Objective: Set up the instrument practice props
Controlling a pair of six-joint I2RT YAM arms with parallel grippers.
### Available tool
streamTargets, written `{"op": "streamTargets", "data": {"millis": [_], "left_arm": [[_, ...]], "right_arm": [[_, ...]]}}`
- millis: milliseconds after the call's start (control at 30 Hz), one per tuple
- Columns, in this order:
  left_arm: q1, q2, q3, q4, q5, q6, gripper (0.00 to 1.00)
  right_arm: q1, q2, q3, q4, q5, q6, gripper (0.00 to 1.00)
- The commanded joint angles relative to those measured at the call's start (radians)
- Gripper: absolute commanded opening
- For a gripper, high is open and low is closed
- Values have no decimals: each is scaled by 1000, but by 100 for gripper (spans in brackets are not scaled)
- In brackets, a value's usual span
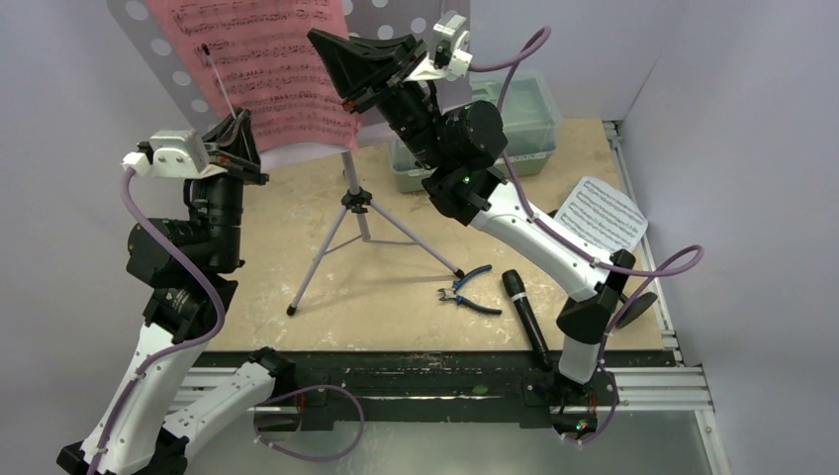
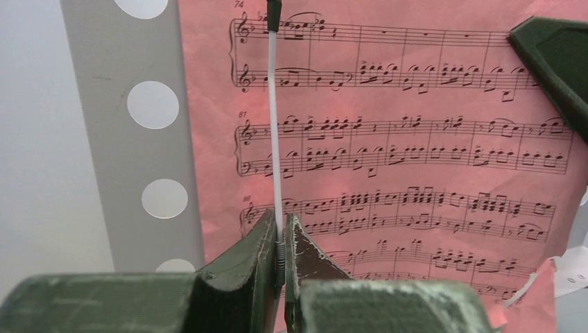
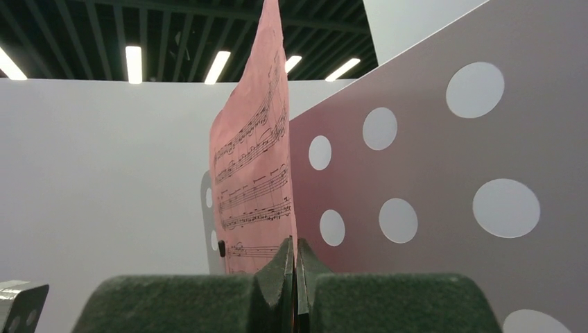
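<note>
The pale lilac perforated music stand [image 1: 148, 45] rises on its tripod legs [image 1: 341, 237] at the back of the table. The pink sheet of music [image 1: 272, 69] lies against its desk. My left gripper [image 1: 235, 127] is shut on the stand's thin white page-holder wire [image 2: 275, 125], at its spring end, in front of the pink sheet [image 2: 416, 139]. My right gripper [image 1: 341, 69] is shut on the right edge of the pink sheet [image 3: 253, 159], pulling that edge off the desk [image 3: 430, 159]. The white sheet [image 1: 600, 212] and the black microphone [image 1: 525, 317] lie on the table at the right.
A translucent green toolbox [image 1: 519, 119] sits at the back right, behind my right arm. Blue-handled pliers [image 1: 467, 289] lie near the table's front, left of the microphone. A black round base [image 1: 643, 303] shows partly behind the right arm's lower link.
</note>
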Motion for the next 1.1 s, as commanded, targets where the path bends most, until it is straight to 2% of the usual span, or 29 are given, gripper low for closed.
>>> {"op": "streamTargets", "data": {"millis": [0,300,667,733,767,800,833,867,967,1067], "left_arm": [[-2,-13,14,92,43,-24,0],[-2,-13,16,86,44,-31,0],[-2,-16,18,73,36,-45,0],[-2,-16,18,67,36,-45,4],[-2,-16,18,64,36,-45,7],[-1,-17,18,59,36,-59,12],[-2,-18,19,54,34,-75,17],[-2,-21,20,47,35,-84,21],[-2,-39,24,7,33,-118,36],[-2,-69,37,-67,26,-179,52]], "right_arm": [[4,16,44,57,-39,49,0],[7,86,130,43,-100,65,0],[8,113,169,14,-88,34,0],[8,117,176,6,-84,25,1],[8,123,183,-1,-82,21,7],[8,127,193,-11,-82,17,18],[8,129,201,-25,-76,11,32],[8,129,212,-47,-64,5,40],[8,94,235,-169,-20,-14,50],[8,-23,125,-269,36,-35,57]]}}
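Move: The left fingers already pinch the left page holder's thin rod; its middle lies about 6 cm above that hand, 2 cm ahead and 2 cm left. The right fingers already pinch the pink sheet's right edge; the page holder's middle is roughly 10 cm to that hand's left, about level with it fore-and-aft, 5 cm lower. The sheet's middle sits about 8 cm left of the right hand, 2 cm ahead and 3 cm below. Still pinching the pink sheet's right edge, the right hand draws it left some 3 cm, sinking slightly and then rising about 1 cm, so the sheet slides farther behind the left page holder; it then opens halfway to free the edge. The left hand keeps its hold on the rod meanwhile, then opens to nearly half and begins to back off about 1 cm. ##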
